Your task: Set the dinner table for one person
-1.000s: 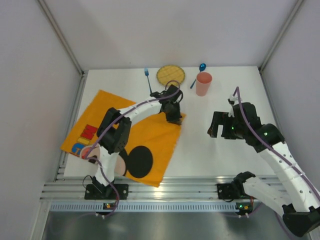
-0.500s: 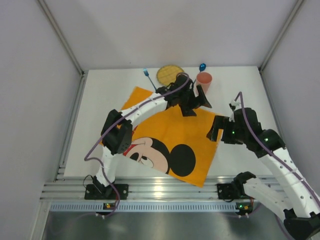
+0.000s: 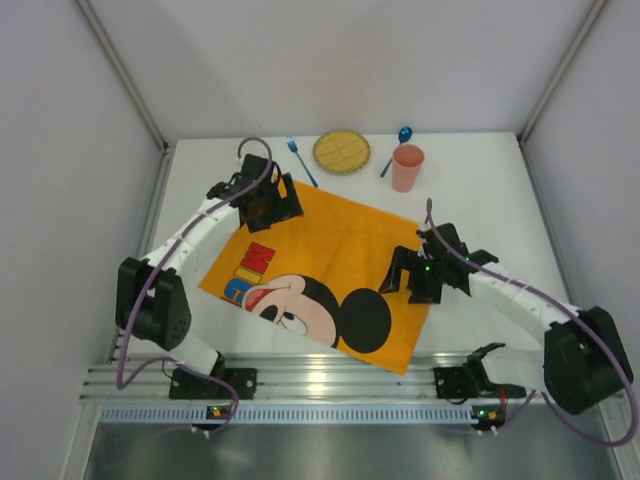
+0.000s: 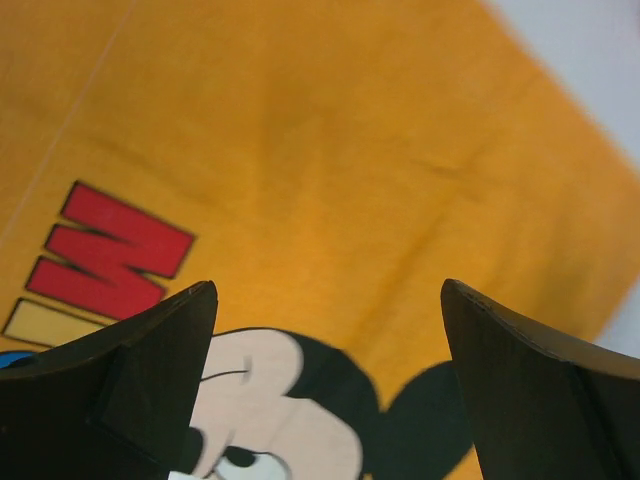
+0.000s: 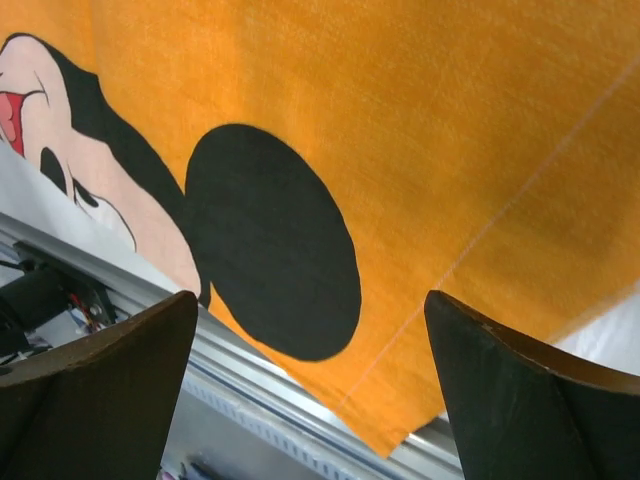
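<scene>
The dinner table (image 3: 480,190) is a white top with a silver rail (image 3: 320,378) along its near edge. An orange Mickey Mouse placemat (image 3: 330,245) lies flat and skewed in the middle, its near corner reaching over the rail. My left gripper (image 3: 275,208) hovers open over the mat's far left corner; in the left wrist view the left gripper (image 4: 328,292) has only the mat (image 4: 330,150) between its fingers. My right gripper (image 3: 410,280) stands open above the mat's right edge. In the right wrist view the right gripper (image 5: 310,300) frames the mat (image 5: 420,130) and holds nothing.
Along the far edge lie a blue fork (image 3: 301,160), a yellow woven plate (image 3: 341,151), a pink cup (image 3: 407,167) and a blue spoon (image 3: 400,138) behind the cup. Grey walls enclose the table on three sides. The rail (image 5: 250,390) shows under the mat's corner.
The left gripper dragged the placemat from the left to the middle, let go, opened and swung back to its far left corner. The right arm moved left over the mat's right edge.
</scene>
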`<state>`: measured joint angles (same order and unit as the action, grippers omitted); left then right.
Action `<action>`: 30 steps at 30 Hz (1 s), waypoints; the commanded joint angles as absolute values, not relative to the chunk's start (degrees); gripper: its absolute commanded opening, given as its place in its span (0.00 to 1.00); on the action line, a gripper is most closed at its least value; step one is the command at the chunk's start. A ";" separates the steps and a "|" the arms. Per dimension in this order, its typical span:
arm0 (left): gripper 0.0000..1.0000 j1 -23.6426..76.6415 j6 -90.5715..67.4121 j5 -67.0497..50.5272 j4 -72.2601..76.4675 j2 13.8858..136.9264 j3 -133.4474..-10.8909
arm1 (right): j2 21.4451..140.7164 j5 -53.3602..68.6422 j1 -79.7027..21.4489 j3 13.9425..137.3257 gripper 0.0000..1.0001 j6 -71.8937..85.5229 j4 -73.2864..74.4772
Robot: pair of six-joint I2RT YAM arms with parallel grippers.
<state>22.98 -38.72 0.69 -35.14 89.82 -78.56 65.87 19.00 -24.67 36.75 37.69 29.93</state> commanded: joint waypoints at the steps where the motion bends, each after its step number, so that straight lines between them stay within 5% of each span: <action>1: 0.99 20.22 -30.07 2.55 -37.18 94.73 -70.42 | 71.26 22.77 -25.58 39.10 0.96 37.80 19.51; 14: 0.99 18.99 -28.29 1.94 -31.99 100.02 -61.09 | 88.05 15.04 -23.82 45.17 0.97 30.77 20.92; 30: 0.99 18.98 -33.14 -2.29 -37.17 88.41 -55.62 | 95.19 7.30 -5.89 52.74 0.97 22.50 30.15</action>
<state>19.27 -32.51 -2.09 -35.24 90.26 -53.19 93.43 14.74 -7.84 53.82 26.92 25.91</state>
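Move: The crooked orange mat's middle lies about 9 cm back, 14 cm right and 16 cm below my left hand; its red letter is about 6 cm back and 9 cm left of that hand. The fork is some 26 cm ahead and 4 cm right, the plate 29 cm ahead and 18 cm right. From my right hand the mat's middle is 8 cm ahead, 22 cm left and 4 cm down, the black ear 7 cm back and 12 cm left. I turn the mat square with both open hands. My left drops quickly some 16 cm, going back and left and tipping its fingers down about 20 degrees, onto the mat by the red letter, then drags back about 5 cm; my right sinks 4 cm onto the cloth and pushes it forward, swinging right towards the end, about 13 cm forward in all. ##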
